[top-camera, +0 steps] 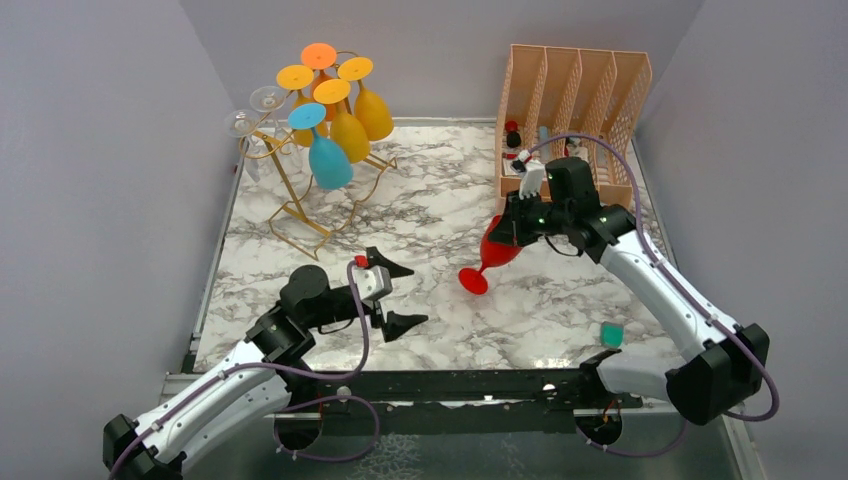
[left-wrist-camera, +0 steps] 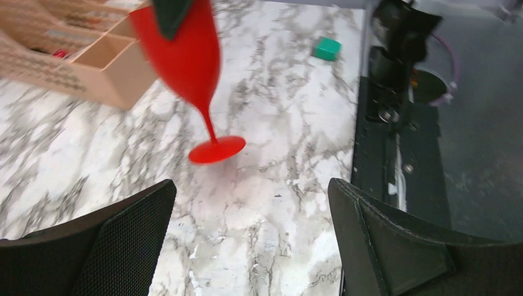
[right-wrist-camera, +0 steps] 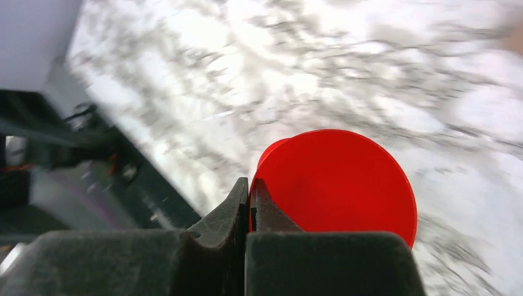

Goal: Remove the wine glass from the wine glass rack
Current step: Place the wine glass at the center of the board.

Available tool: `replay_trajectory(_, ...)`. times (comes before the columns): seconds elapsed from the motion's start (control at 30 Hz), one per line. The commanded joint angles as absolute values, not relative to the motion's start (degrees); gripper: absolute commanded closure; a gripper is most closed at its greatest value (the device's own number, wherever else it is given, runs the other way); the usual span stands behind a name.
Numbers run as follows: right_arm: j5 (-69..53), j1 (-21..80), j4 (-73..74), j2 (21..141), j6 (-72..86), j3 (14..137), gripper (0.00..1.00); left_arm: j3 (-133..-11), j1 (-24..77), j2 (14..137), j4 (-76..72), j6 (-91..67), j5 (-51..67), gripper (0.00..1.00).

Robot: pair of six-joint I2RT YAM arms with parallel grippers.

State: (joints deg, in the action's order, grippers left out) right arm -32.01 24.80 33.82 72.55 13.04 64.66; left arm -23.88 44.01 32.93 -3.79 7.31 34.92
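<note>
A red wine glass (top-camera: pixel 497 248) hangs tilted over the middle of the marble table, its foot (top-camera: pixel 473 280) low near the surface. My right gripper (top-camera: pixel 512 222) is shut on the rim of its bowl. In the right wrist view the fingers (right-wrist-camera: pixel 250 185) pinch the bowl's wall, with the red wine glass (right-wrist-camera: pixel 339 179) right behind them. My left gripper (top-camera: pixel 418 294) stands wide open to the left of the glass, apart from it and holding nothing. In its own view the left gripper (left-wrist-camera: pixel 251 188) faces the red wine glass (left-wrist-camera: pixel 185 55). The gold wire wine glass rack (top-camera: pixel 298 210) stands at the back left.
Orange, yellow, blue and clear glasses (top-camera: pixel 330 160) hang upside down on the rack. A peach lattice file organiser (top-camera: pixel 575 90) with small items stands at the back right. A small teal block (top-camera: pixel 611 334) lies near the right arm's base, also in the left wrist view as the teal block (left-wrist-camera: pixel 326 48).
</note>
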Motion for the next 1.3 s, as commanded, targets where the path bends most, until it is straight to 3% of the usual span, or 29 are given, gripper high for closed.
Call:
replay_trajectory(0.0, -6.3, 24.87, 30.73, 66.64, 14.01, 61.17, 0.99, -23.14, 44.03, 30.36, -2.72, -3.63, 17.83, 0.01)
replay_trajectory(0.37, 13.67, 24.87, 28.56, 65.23, 14.43, 59.58, 0.99, -29.25, 44.03, 29.83, 11.83, -10.14, 0.27, 0.01)
replay_trajectory(0.63, 12.43, 24.83, 25.63, 70.13, 13.58, 60.37, 0.99, -28.78, 44.03, 26.43, 12.4, -8.71, -6.05, 0.01)
replay_trajectory(1.27, 13.27, 24.87, 23.94, 79.96, 12.23, 64.31, 0.98, -28.43, 44.03, 26.43, 12.68, -7.74, -5.85, 0.01)
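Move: The right hand already has the red wine glass pinched by its rim, tilted. The bare board spot it is bound for is about 10 cm ahead, 11 cm to its right and 22 cm below; the organizer's middle lies some 31 cm ahead and 22 cm right, 15 cm down, and the green block 13 cm back, 26 cm right, 20 cm down. From the empty left hand that spot is about 23 cm ahead, 28 cm right and 22 cm below; the rack's middle is roughly 38 cm ahead and 28 cm left, 8 cm down. Still pinching the rim, the shut right fingers carry the wine glass about 10 cm right and 6 cm forward, turning clockwise some 30 degrees and rolling right side up to bring the glass upright, then ease it forward and down another 4 cm or so each towards the board in front of the organizer. The open left hand backs away left and forward towards the rack, turning about 40 degrees counter-clockwise. ##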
